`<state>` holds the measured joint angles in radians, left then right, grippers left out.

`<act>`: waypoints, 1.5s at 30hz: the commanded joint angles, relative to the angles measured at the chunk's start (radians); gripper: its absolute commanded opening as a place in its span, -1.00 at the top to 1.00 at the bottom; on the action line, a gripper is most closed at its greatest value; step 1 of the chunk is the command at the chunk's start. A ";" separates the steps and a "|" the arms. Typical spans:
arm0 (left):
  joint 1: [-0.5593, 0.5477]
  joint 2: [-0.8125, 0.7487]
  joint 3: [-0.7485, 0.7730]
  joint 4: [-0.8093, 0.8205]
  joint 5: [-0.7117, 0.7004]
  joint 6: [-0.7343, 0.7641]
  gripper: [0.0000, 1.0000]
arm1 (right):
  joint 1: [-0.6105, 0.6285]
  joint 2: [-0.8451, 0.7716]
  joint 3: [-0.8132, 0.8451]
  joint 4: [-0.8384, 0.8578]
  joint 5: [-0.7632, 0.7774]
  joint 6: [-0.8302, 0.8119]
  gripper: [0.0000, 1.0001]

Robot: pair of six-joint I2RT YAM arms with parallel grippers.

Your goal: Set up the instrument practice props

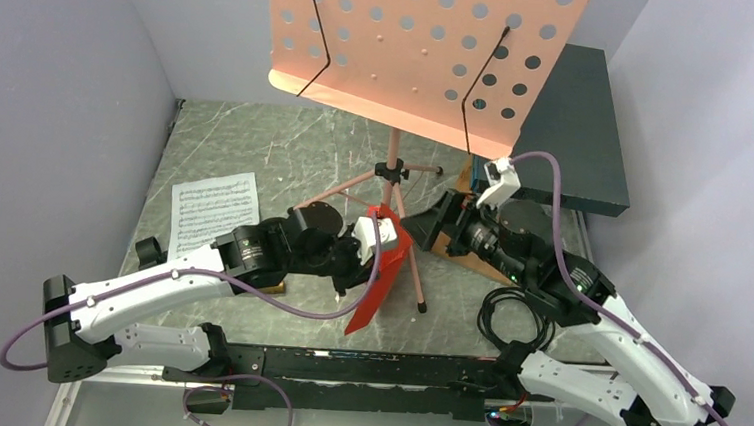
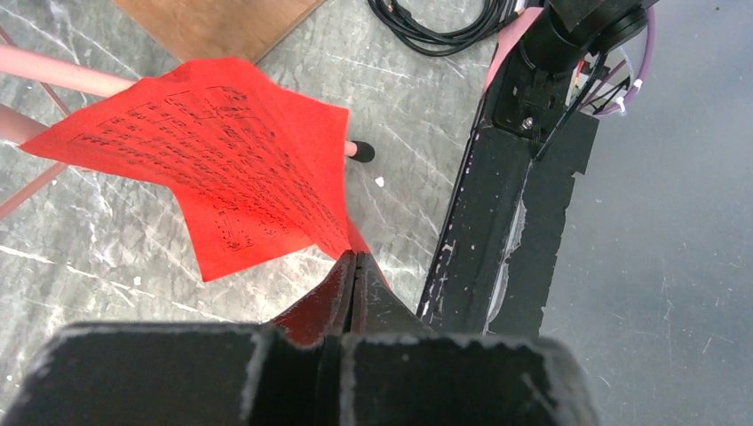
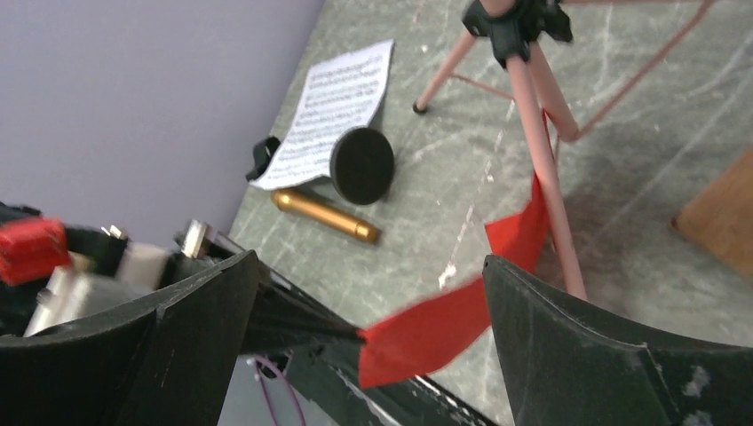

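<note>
My left gripper (image 1: 379, 241) is shut on one edge of the red music sheet (image 1: 380, 283), which hangs curled above the table by a front leg of the pink perforated music stand (image 1: 415, 45). In the left wrist view the red music sheet (image 2: 213, 169) spreads out ahead of the left gripper (image 2: 357, 259). My right gripper (image 1: 430, 225) stands wide open just right of the sheet, with nothing gripped. In the right wrist view the right gripper (image 3: 371, 266) frames the red music sheet (image 3: 435, 328). The white music sheet (image 3: 342, 102), gold microphone (image 3: 324, 216) and black round-base mic stand (image 3: 362, 165) lie at the left.
A dark teal box (image 1: 574, 127) sits on a wooden board (image 3: 719, 222) at the back right. A black cable coil (image 1: 511, 318) lies near the right arm's base. The stand's tripod legs (image 1: 391, 174) spread across the middle. Grey walls close in on both sides.
</note>
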<state>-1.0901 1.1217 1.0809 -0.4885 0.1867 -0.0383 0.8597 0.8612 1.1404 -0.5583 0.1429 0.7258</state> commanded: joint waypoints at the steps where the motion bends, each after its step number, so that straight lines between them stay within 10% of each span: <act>1: -0.005 -0.046 -0.011 0.044 -0.017 0.026 1.00 | 0.004 -0.077 -0.048 -0.092 -0.048 -0.018 -0.99; 23: -0.007 -0.012 0.046 -0.040 0.061 0.175 1.00 | 0.004 -0.081 -0.147 -0.154 0.014 0.439 -0.99; 32: -0.009 0.019 0.060 -0.050 0.071 0.179 1.00 | 0.038 0.010 -0.186 -0.098 -0.019 0.546 -0.24; 45: -0.046 0.054 0.094 -0.116 0.053 0.203 1.00 | 0.174 0.143 -0.119 -0.171 0.124 0.604 -0.13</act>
<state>-1.1198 1.1709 1.1339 -0.5877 0.2306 0.1452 1.0107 1.0126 0.9657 -0.7105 0.1955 1.3006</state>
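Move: The middle of the red sheet lies about 14 cm below the right hand, 5 cm back and 6 cm to its left; the stand's nearest foot is 32 cm down, 1 cm ahead and 4 cm to the right. The stand's hub is 18 cm ahead, 6 cm left and 12 cm below. From the left hand, which holds the sheet, its middle is some 5 cm ahead, 4 cm right and 4 cm lower. The right hand sinks 13 cm around the held red sheet, tipping down some 35 degrees, its fingers partly closing. ##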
